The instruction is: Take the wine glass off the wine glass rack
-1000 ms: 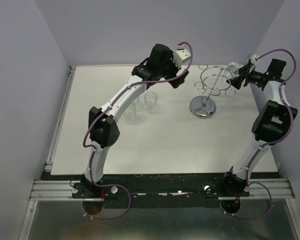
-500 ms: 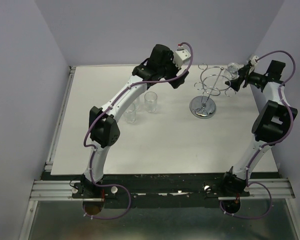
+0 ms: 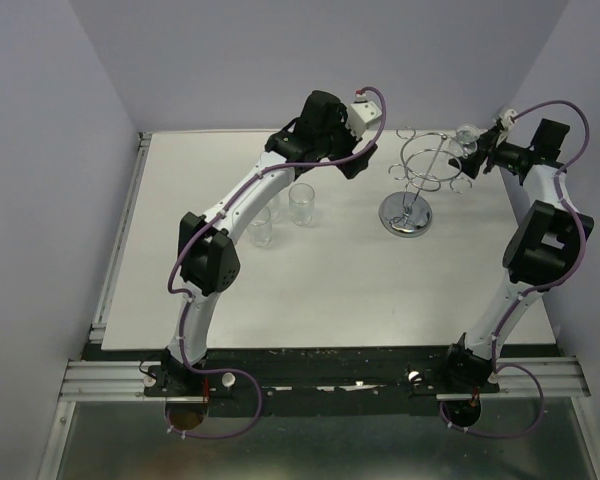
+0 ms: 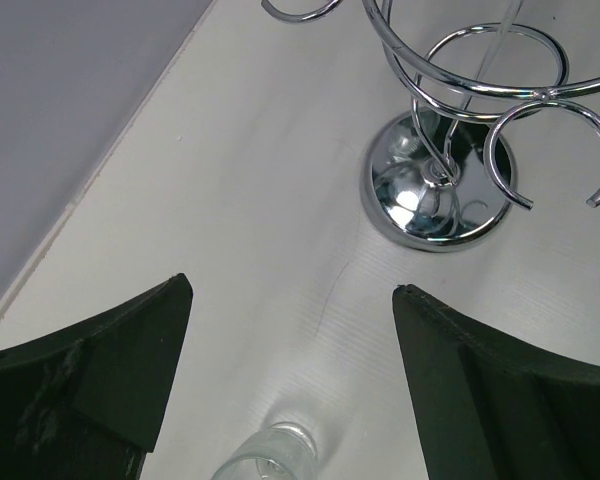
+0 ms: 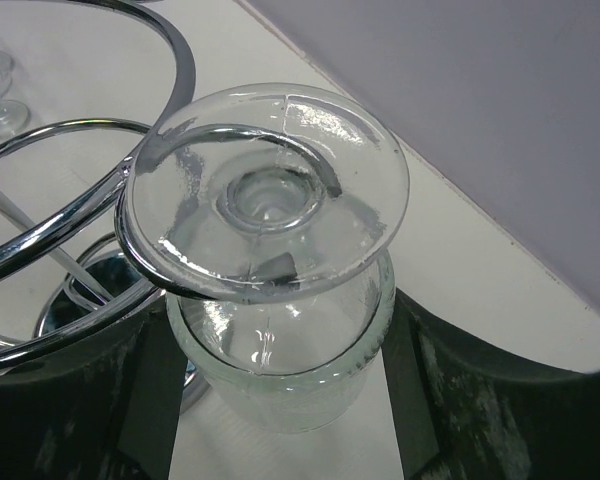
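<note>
The wine glass (image 5: 270,190) hangs upside down, its round foot resting in a chrome loop of the wine glass rack (image 5: 90,210). My right gripper (image 5: 280,400) has a dark finger pressed against each side of the hanging bowl. From above, the glass (image 3: 467,135) sits at the rack's (image 3: 427,165) right rim, with the right gripper (image 3: 477,150) at it. My left gripper (image 4: 290,290) stands wide open over the table, left of the rack's mirrored base (image 4: 438,180), holding nothing. It hovers left of the rack (image 3: 355,160).
Three small clear glasses (image 3: 301,203) (image 3: 260,228) stand on the white table beneath the left arm. One of them (image 4: 270,455) shows just below the left fingers. The back wall and right wall run close behind the rack.
The right wrist has shifted slightly toward the rack, and its fingers now sit against the glass bowl. The left arm has not moved.
</note>
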Controlling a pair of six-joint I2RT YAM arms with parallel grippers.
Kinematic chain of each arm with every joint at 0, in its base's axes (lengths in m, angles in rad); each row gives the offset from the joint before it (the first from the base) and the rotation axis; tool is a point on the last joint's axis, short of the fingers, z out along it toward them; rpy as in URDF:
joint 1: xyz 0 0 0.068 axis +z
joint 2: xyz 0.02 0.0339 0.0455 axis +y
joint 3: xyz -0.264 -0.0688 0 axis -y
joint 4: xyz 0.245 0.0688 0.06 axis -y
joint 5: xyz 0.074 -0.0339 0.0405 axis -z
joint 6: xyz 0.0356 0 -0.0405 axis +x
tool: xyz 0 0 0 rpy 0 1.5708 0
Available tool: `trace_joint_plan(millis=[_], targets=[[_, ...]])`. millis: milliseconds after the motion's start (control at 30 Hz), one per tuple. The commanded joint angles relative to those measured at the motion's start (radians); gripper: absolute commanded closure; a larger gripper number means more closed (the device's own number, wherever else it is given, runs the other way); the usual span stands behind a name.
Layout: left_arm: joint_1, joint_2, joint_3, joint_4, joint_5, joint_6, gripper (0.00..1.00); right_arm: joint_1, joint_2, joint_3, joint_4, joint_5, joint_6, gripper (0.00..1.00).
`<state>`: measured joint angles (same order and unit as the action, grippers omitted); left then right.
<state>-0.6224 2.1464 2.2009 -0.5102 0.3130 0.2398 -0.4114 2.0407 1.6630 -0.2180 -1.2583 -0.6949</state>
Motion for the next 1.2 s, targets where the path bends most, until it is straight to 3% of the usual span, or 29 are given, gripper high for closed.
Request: trace_joint_plan(millis=[0, 67, 167, 233, 433, 733, 933, 1167], targets=[[-0.008, -0.017, -0.007, 0.018, -0.017, 0.007, 0.01, 0.003, -0.022, 0.003, 0.066, -0.013, 0.043, 0.4], [-0.008, -0.016, -0.007, 0.021, -0.017, 0.007, 0.01, 0.002, -0.031, -0.009, 0.081, -0.001, 0.051, 0.48], [-0.008, -0.014, -0.006, 0.022, -0.014, 0.007, 0.01, -0.003, -0.039, -0.02, 0.118, 0.016, 0.087, 0.82], [-0.008, -0.014, -0.006, 0.024, -0.012, 0.007, 0.01, -0.006, -0.043, -0.032, 0.158, 0.03, 0.121, 0.98], [-0.008, -0.014, -0.009, 0.025, -0.011, 0.009, 0.01, -0.013, -0.057, -0.063, 0.299, 0.066, 0.218, 0.99], [-0.008, -0.023, -0.032, 0.035, -0.011, 0.009, 0.01, -0.013, -0.047, -0.048, 0.382, 0.112, 0.282, 0.99], [-0.008, -0.031, -0.043, 0.038, -0.009, 0.007, 0.01, -0.015, -0.019, -0.023, 0.394, 0.223, 0.321, 0.99], [-0.007, -0.052, -0.052, 0.052, 0.001, 0.015, 0.01, -0.015, -0.108, -0.133, 0.488, 0.427, 0.377, 0.99]])
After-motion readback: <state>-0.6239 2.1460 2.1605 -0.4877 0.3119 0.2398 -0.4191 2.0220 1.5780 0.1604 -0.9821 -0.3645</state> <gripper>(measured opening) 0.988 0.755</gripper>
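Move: The wine glass hangs upside down between the right fingers, practically at the hand point, its stem still in a rack hook some 5 cm above. The rack's rings centre about 8 cm left and 5 cm back of the hand, 4 cm higher; the rack's base is below them, roughly 20 cm under the hand. The back-right hook, empty, is about 11 cm back and 2 cm left. From the left hand the wine glass is some 25 cm right, 4 cm ahead and 5 cm lower. Forward and to its right, barely stirring at first and then faster, the right hand draws the wine glass about 5 cm out of its hook and away from the rack. It keeps its grip on the bowl throughout and, mostly late in the move, turns clockwise by nearly 20 degrees. ##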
